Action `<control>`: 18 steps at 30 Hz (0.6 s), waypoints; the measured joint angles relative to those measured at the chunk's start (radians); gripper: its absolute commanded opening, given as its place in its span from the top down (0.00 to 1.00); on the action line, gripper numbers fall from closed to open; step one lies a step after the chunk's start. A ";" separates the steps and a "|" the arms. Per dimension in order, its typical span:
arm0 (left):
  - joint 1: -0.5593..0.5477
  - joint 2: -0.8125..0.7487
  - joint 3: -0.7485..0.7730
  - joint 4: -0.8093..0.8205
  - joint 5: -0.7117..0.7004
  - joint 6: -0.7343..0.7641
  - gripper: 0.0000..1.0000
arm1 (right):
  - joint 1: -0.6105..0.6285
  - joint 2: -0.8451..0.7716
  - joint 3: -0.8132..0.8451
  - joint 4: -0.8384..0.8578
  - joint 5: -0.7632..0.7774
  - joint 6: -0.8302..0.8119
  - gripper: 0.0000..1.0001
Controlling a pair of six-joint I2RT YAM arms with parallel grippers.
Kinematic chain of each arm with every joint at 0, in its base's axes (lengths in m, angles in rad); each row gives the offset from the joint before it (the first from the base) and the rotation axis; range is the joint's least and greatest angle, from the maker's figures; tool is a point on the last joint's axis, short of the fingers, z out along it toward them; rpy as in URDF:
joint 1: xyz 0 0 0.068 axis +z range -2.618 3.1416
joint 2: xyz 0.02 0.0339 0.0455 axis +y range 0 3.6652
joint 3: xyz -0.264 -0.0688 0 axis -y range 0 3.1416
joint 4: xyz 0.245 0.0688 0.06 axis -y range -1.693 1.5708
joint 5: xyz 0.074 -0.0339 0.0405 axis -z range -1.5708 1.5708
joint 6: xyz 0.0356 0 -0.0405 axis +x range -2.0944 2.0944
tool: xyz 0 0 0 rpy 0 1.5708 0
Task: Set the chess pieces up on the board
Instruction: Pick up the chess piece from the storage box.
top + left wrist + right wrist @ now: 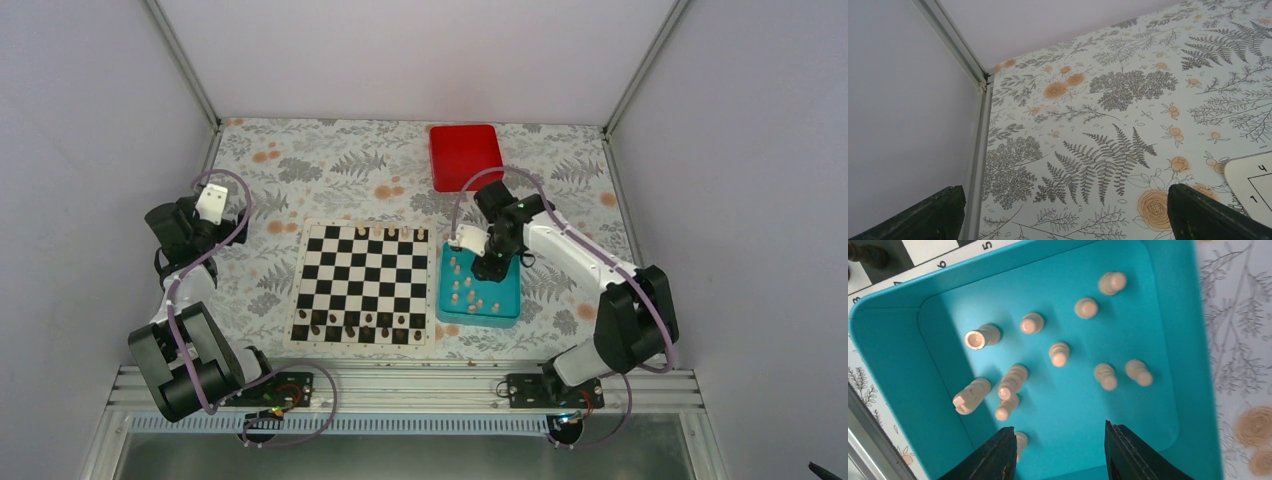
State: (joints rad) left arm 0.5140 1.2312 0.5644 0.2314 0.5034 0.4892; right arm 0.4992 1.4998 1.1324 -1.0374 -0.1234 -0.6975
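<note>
The checkered board point(365, 275) lies mid-table, with a few cream chess pieces point(378, 233) on its far row. Several more cream pieces point(1059, 354) lie and stand in the teal tray point(893, 355) just right of the board. My right gripper point(1058, 427) hovers over the far part of that tray, open, with bare tray floor between its fingers. One piece point(1021, 440) sits right beside the left finger, half hidden by it. My left gripper point(1064, 192) hangs wide open and empty over the patterned cloth left of the board's corner point(1253, 185).
Dark brown pieces point(350, 322) fill the board's near rows. A red box point(465, 155) sits at the back, behind the teal tray point(505, 300). The enclosure's walls and metal frame point(980, 125) bound the table on the left.
</note>
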 measured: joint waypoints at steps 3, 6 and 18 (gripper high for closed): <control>0.000 0.000 0.000 -0.002 -0.006 -0.005 0.00 | 0.014 -0.006 -0.051 0.032 -0.002 0.004 0.54; 0.000 0.002 0.000 -0.002 -0.007 -0.009 0.00 | 0.033 -0.006 -0.103 0.055 -0.003 0.011 0.54; 0.000 0.008 0.000 -0.002 -0.024 -0.011 0.00 | 0.084 0.004 -0.165 0.132 -0.027 0.031 0.62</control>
State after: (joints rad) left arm 0.5140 1.2388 0.5644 0.2295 0.4797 0.4778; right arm 0.5827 1.5036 0.9676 -0.9051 -0.1509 -0.6670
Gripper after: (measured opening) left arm 0.999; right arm 0.417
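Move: The tall chess piece lies in the blue storage box, about 3 cm back, 2 cm left and 7 cm below the right hand. A small pawn stands against it, 1 cm back and 2 cm right of it; the notched piece is 3 cm back of it. The hollow-topped piece is 1 cm back and 3 cm left of it, another pawn 3 cm ahead of it. From the left hand, the tall piece is some 50 cm right, 13 cm back and 13 cm below. Lower the right gripper into the box by about 4 cm while drawing it back some 3 cm, quick at first and then easing off, with a drift to the left of about 1.5 cm in the second half. Bring the open, downward-pointing fingers in over the tall chess piece and narrow their gap slightly without gripping anything. ##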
